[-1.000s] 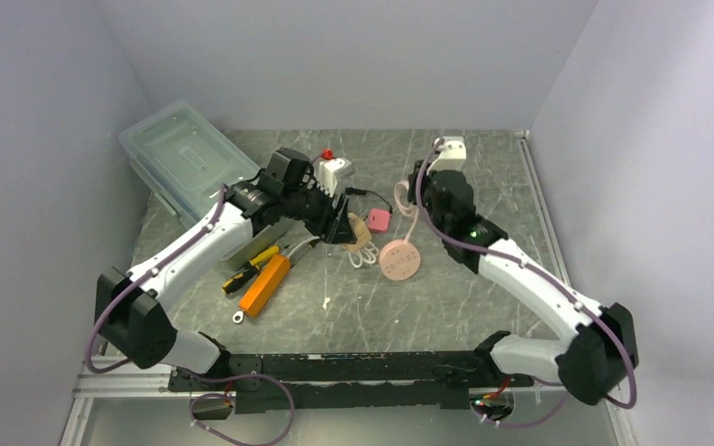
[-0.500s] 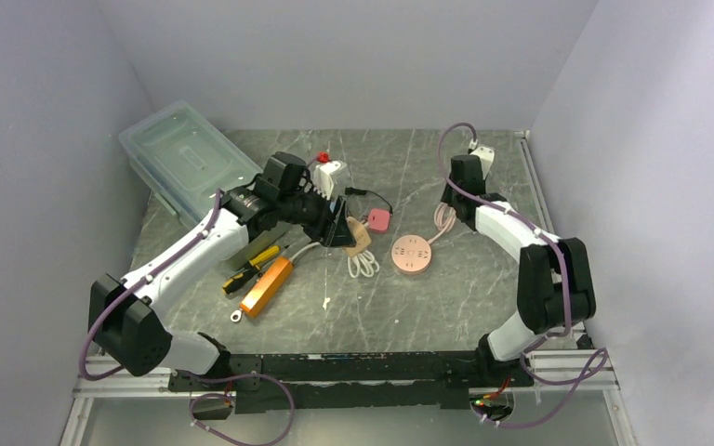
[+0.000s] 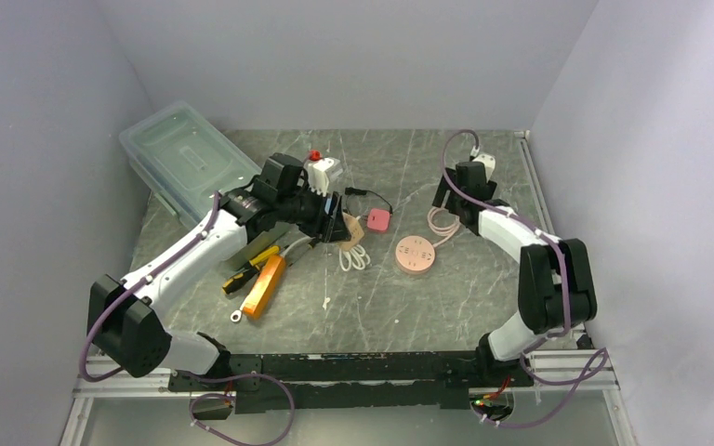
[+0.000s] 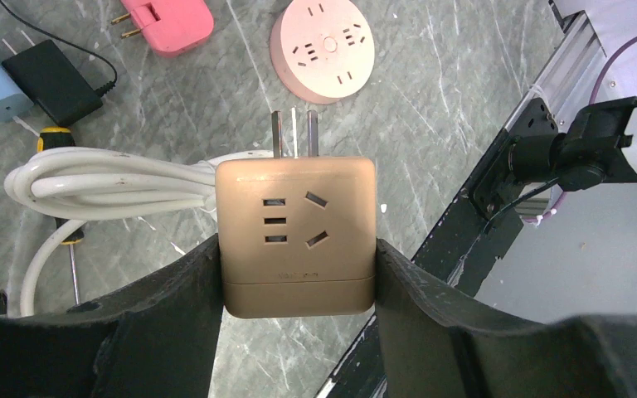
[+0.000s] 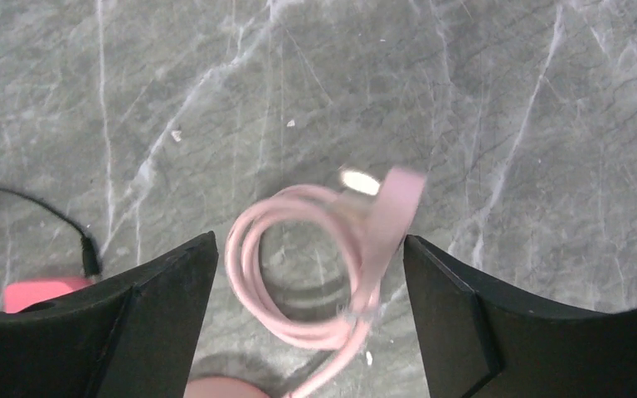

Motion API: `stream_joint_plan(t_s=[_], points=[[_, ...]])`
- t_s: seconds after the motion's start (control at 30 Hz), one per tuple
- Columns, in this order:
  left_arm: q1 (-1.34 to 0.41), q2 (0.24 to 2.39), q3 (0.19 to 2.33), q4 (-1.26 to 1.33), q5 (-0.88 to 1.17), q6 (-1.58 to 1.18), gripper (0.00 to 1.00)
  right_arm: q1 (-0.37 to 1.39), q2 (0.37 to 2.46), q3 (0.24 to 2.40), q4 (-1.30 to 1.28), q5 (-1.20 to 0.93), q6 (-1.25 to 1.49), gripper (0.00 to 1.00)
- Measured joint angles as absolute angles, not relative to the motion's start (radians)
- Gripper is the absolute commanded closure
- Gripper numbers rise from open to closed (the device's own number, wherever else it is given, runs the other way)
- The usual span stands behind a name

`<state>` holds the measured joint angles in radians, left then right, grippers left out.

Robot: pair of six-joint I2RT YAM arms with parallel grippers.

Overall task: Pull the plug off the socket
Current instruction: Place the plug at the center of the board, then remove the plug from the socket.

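The socket (image 4: 296, 236) is a tan cube with three bare prongs, held off the table with my left gripper (image 4: 296, 274) shut on its sides; from above it shows at mid-table (image 3: 355, 230). Nothing is plugged into its face. The pink plug (image 5: 394, 195) is blurred, on its coiled pink cable (image 5: 299, 319). It sits loose under my right gripper (image 5: 308, 245), whose jaws stand wide open on either side without touching it. From above, the coil (image 3: 442, 223) lies at mid-right beside the right gripper (image 3: 454, 200) and runs to a round pink power strip (image 3: 415, 254).
A pink adapter (image 3: 378, 220), a white cable bundle (image 3: 353, 258) and a black charger (image 4: 54, 79) lie near the socket. An orange tool (image 3: 265, 283) and a screwdriver (image 3: 246, 269) lie left of centre. A clear lidded box (image 3: 186, 153) stands at the back.
The right arm swung to the right, carrying the pink plug and cable away from the tan socket, then opened and let the plug go. The round strip slid right. The left grip is unchanged.
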<state>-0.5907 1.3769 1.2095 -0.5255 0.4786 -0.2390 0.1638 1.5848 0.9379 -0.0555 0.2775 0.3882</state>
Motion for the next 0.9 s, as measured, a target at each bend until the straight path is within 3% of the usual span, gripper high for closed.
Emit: stream_joint_plan(t_s=[0.23, 0.47, 0.6, 0.8, 0.9], points=[[-0.581, 1.376, 1.198, -0.509, 0.473, -0.256, 1.00, 0.163, 1.309, 0.836, -0.035, 0.212, 0.365, 0.10], [-0.562, 1.423, 1.257, -0.475, 0.529, -0.344, 1.00, 0.180, 1.010, 0.667, 0.156, -0.108, 0.324, 0.11], [-0.551, 1.515, 1.359, -0.445, 0.569, -0.391, 1.00, 0.266, 0.890, 0.569, 0.237, -0.281, 0.311, 0.11], [-0.516, 1.566, 1.345, -0.353, 0.686, -0.454, 1.00, 0.440, 0.729, 0.413, 0.336, -0.371, 0.283, 0.12], [-0.503, 1.576, 1.324, -0.315, 0.748, -0.486, 1.00, 0.499, 0.719, 0.345, 0.376, -0.366, 0.270, 0.18]])
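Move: My left hand still grips the beige cube socket; the white plug in it sits about 3 cm ahead, 2 cm right and 3 cm below that hand, with the pink adapter 14 cm ahead, 8 cm right, 17 cm below. From my open right hand that white plug is roughly 13 cm back, 25 cm left, 10 cm higher. The pink cable coil lies 4 cm under the right hand, 2 cm left; the round pink board 10 cm back, 10 cm left. With its fingers already wide, my right hand lifts straight off the pink coil, then swings back and left over the table, about 18 cm each way, turning counter-clockwise some 55 degrees and levelling out towards the white plug, sinking slightly at the end. My left hand keeps its grip on the cube and carries it about 4 cm forward, 4 cm right and a little up, tipping its fingertips upward. ##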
